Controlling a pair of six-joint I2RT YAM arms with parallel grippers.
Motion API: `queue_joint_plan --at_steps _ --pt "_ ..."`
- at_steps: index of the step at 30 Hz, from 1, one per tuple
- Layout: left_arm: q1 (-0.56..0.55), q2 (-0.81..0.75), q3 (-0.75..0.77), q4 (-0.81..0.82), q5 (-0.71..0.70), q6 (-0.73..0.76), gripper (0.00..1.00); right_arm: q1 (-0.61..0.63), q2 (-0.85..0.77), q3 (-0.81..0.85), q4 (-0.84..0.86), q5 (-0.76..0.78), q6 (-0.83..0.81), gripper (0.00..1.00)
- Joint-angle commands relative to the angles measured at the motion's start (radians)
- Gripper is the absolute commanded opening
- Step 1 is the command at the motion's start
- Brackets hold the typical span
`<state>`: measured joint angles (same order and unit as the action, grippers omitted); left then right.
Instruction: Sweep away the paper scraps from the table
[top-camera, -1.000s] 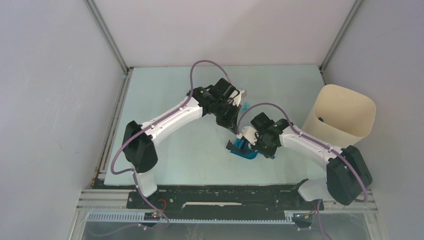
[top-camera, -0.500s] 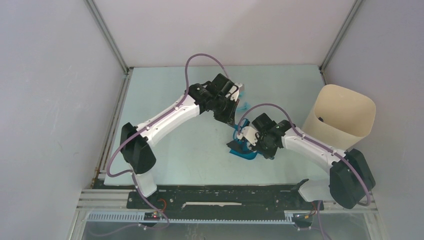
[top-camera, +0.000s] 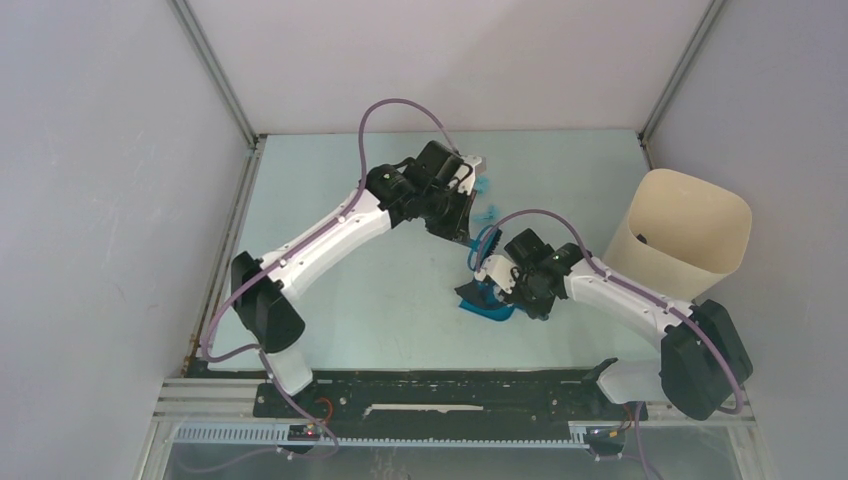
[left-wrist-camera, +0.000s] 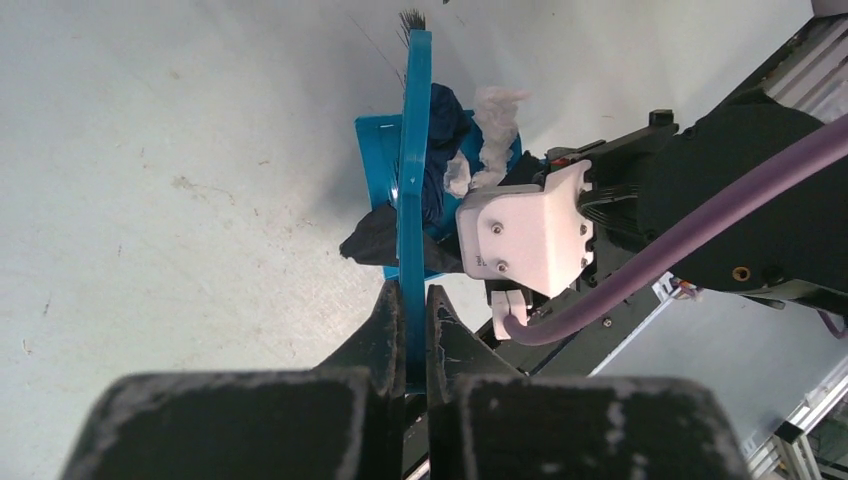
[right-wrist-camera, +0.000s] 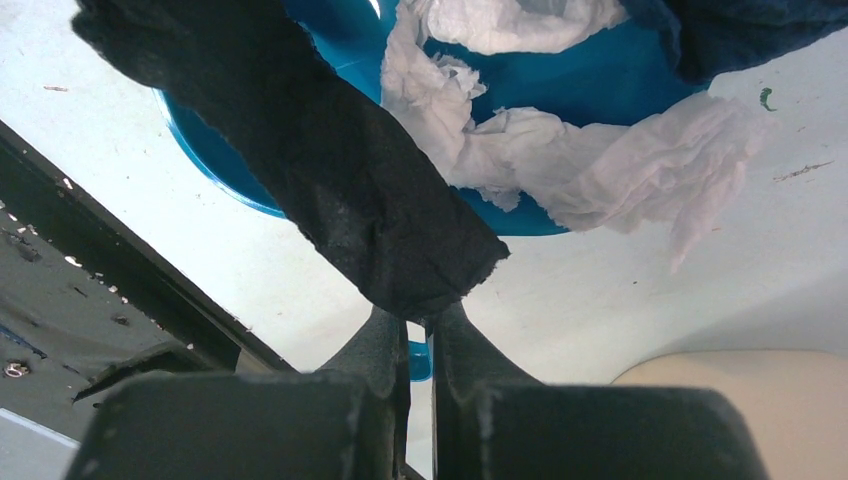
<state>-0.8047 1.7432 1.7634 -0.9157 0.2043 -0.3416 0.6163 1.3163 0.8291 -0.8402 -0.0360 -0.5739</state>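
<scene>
My left gripper (left-wrist-camera: 410, 300) is shut on the thin handle of the blue hand brush (left-wrist-camera: 413, 150). The brush reaches out over the blue dustpan (left-wrist-camera: 372, 160), its bristles at the far end. In the dustpan (right-wrist-camera: 600, 80) lie paper scraps: a black strip (right-wrist-camera: 330, 160), crumpled white pieces (right-wrist-camera: 560, 150) and a dark blue lump (right-wrist-camera: 750, 30). My right gripper (right-wrist-camera: 418, 325) is shut on the dustpan's blue handle, partly hidden under the black strip. In the top view the dustpan (top-camera: 487, 305) rests on the table (top-camera: 340, 200) beneath the right gripper (top-camera: 500, 290).
A tall beige bin (top-camera: 685, 235) stands at the table's right side, just beyond the right arm. One tiny green scrap (right-wrist-camera: 765, 98) lies on the table beside the dustpan. Grey walls and metal frame rails close in the table's far and side edges.
My left arm has risen a little and moved slightly toward the far side, the brush still in its grip. The right gripper and dustpan have shifted only slightly.
</scene>
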Motion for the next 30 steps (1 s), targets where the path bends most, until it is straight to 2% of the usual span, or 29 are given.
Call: queue_joint_plan --at_steps 1,4,7,15,21,30 --pt "-0.002 -0.074 0.024 0.040 -0.031 -0.009 0.00 0.011 -0.022 0.002 0.012 -0.005 -0.001 0.00" --pt "0.002 -0.120 0.010 0.015 -0.148 0.013 0.00 0.016 -0.045 0.004 -0.001 -0.005 -0.010 0.00" --pt "0.024 -0.186 -0.071 -0.006 -0.236 0.028 0.00 0.024 -0.065 0.031 -0.044 -0.035 -0.025 0.00" --pt "0.071 -0.383 -0.367 0.019 -0.310 0.024 0.00 0.046 -0.083 0.131 -0.178 -0.047 -0.060 0.00" --pt "0.098 -0.438 -0.554 0.063 -0.385 0.066 0.00 0.051 -0.075 0.198 -0.265 -0.053 -0.081 0.00" --pt "0.180 -0.445 -0.662 0.137 -0.364 0.133 0.00 0.030 -0.120 0.288 -0.367 -0.034 -0.110 0.00"
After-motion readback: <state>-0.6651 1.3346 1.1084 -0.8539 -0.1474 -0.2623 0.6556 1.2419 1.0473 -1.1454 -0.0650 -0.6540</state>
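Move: The left hand holds the brush. The black scrap lies about 24 cm ahead of it, 18 cm left and 21 cm down; a second black scrap is 21 cm ahead, 3 cm left, and the dustpan it is leaving is 3 cm back, 7 cm right, 20 cm down. From the right hand, gripping the dustpan handle, that first black scrap is some 31 cm ahead and 37 cm left, near table level; the bin is 14 cm ahead, 25 cm right. Still pinching the brush handle, the left hand carries the brush away from the dustpan, rising about 2 cm, then swinging some 18 cm left and sinking to about 9 cm below its start over open table, the wrist turning steeper down and slightly counter-clockwise. The right hand keeps its grip and lifts the loaded dustpan about 7 cm, drawing back slightly. ##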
